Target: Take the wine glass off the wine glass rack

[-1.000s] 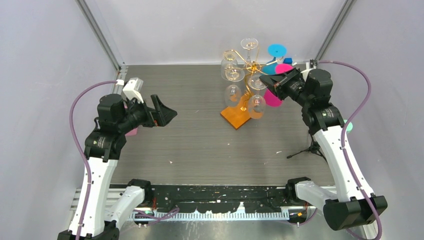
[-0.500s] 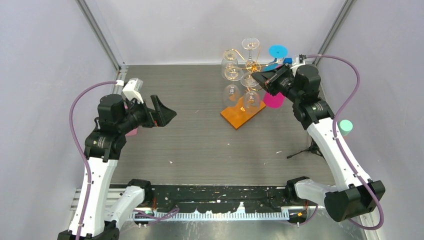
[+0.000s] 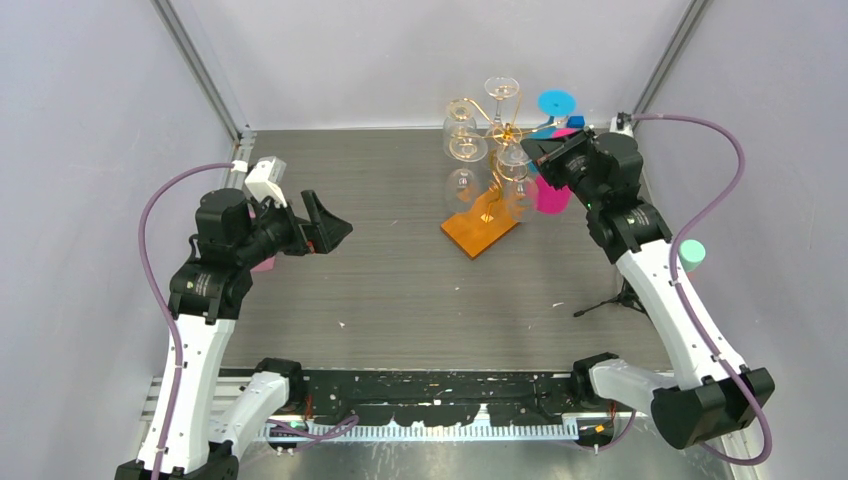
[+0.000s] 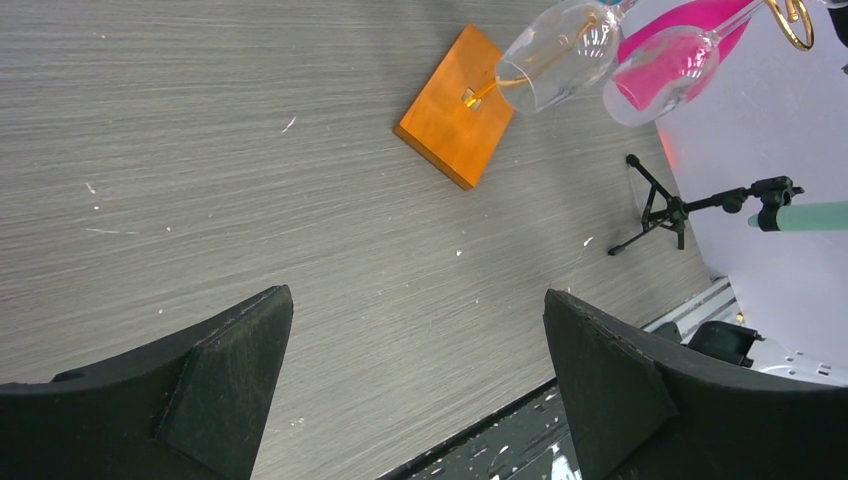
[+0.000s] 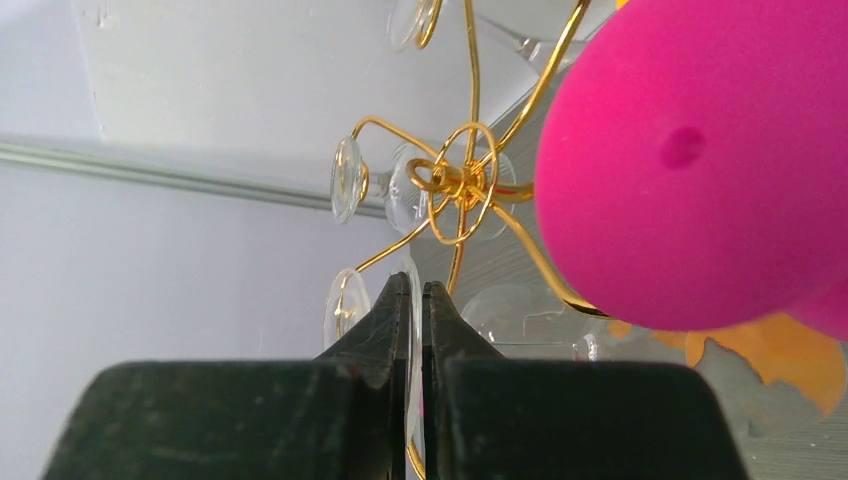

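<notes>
The wine glass rack (image 3: 503, 132) is thin gold wire on an orange base (image 3: 472, 232) at the back of the table. Several clear wine glasses hang from it bowl down. My right gripper (image 3: 532, 152) is at the rack's upper right. In the right wrist view it (image 5: 415, 285) is shut on the thin clear foot of a wine glass (image 5: 414, 322), beside the rack's gold centre ring (image 5: 462, 185). My left gripper (image 3: 340, 228) is open and empty over the left of the table. Its view (image 4: 415, 300) shows the base (image 4: 455, 115) and a hanging glass (image 4: 555, 55).
A pink disc hangs just right of the rack, large in the right wrist view (image 5: 700, 160). A blue disc (image 3: 555, 101) is behind it. A small black tripod (image 3: 615, 300) and a teal cup (image 3: 692, 252) are by the right wall.
My right gripper has moved only a little, still at the rack's upper right. The hanging glasses on that side have shifted. The left arm has not moved.
</notes>
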### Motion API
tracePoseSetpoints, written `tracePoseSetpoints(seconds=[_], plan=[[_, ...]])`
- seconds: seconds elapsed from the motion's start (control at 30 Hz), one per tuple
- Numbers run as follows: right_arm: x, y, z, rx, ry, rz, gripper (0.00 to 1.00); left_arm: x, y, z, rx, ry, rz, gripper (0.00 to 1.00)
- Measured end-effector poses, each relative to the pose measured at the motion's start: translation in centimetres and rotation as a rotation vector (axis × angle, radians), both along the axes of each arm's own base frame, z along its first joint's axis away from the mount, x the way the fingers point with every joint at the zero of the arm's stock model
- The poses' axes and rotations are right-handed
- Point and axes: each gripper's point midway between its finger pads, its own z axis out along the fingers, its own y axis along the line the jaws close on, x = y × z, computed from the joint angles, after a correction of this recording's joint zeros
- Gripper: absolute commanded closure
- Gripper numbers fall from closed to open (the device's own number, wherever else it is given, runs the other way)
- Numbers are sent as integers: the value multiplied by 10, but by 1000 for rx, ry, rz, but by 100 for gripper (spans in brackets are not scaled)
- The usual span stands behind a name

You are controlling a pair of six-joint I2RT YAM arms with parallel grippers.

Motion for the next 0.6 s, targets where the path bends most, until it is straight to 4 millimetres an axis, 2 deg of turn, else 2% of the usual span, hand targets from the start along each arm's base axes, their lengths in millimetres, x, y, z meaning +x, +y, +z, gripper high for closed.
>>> tracePoseSetpoints(seconds=[0.2, 0.33, 0.6], plan=[[-6, -19, 9, 1, -14, -99, 100, 1, 1, 0, 2, 0, 6, 0], [-13, -25, 14, 17, -19, -127, 100, 0, 1, 0, 2, -1, 5, 0], [-43, -36, 40, 74, -74, -148, 100, 1, 1, 1, -5, 2, 9, 0]])
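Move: The right fingers already pinch the clear wine glass by its foot, its middle about 2 cm ahead, 1 cm left and 9 cm below the hand; the rack hook it is leaving lies 1 cm left, level fore-and-aft and 4 cm down. The rack hub is some 7 cm ahead, 2 cm left and 4 cm below. A pink glass hangs about 4 cm ahead, 7 cm right and 12 cm below. From the left hand the held glass is roughly 12 cm ahead, 27 cm right and 4 cm lower. Keeping its pinch on the glass's foot, the right hand first slides to the right, away from the hook and the rack's hub, and then draws back towards the base and climbs more and more quickly. By the end it has gone about 4 cm each back, up and to the right, turning some 10 degrees, mostly clockwise, while the fingers stay shut and the glass hangs bowl down beneath them. ##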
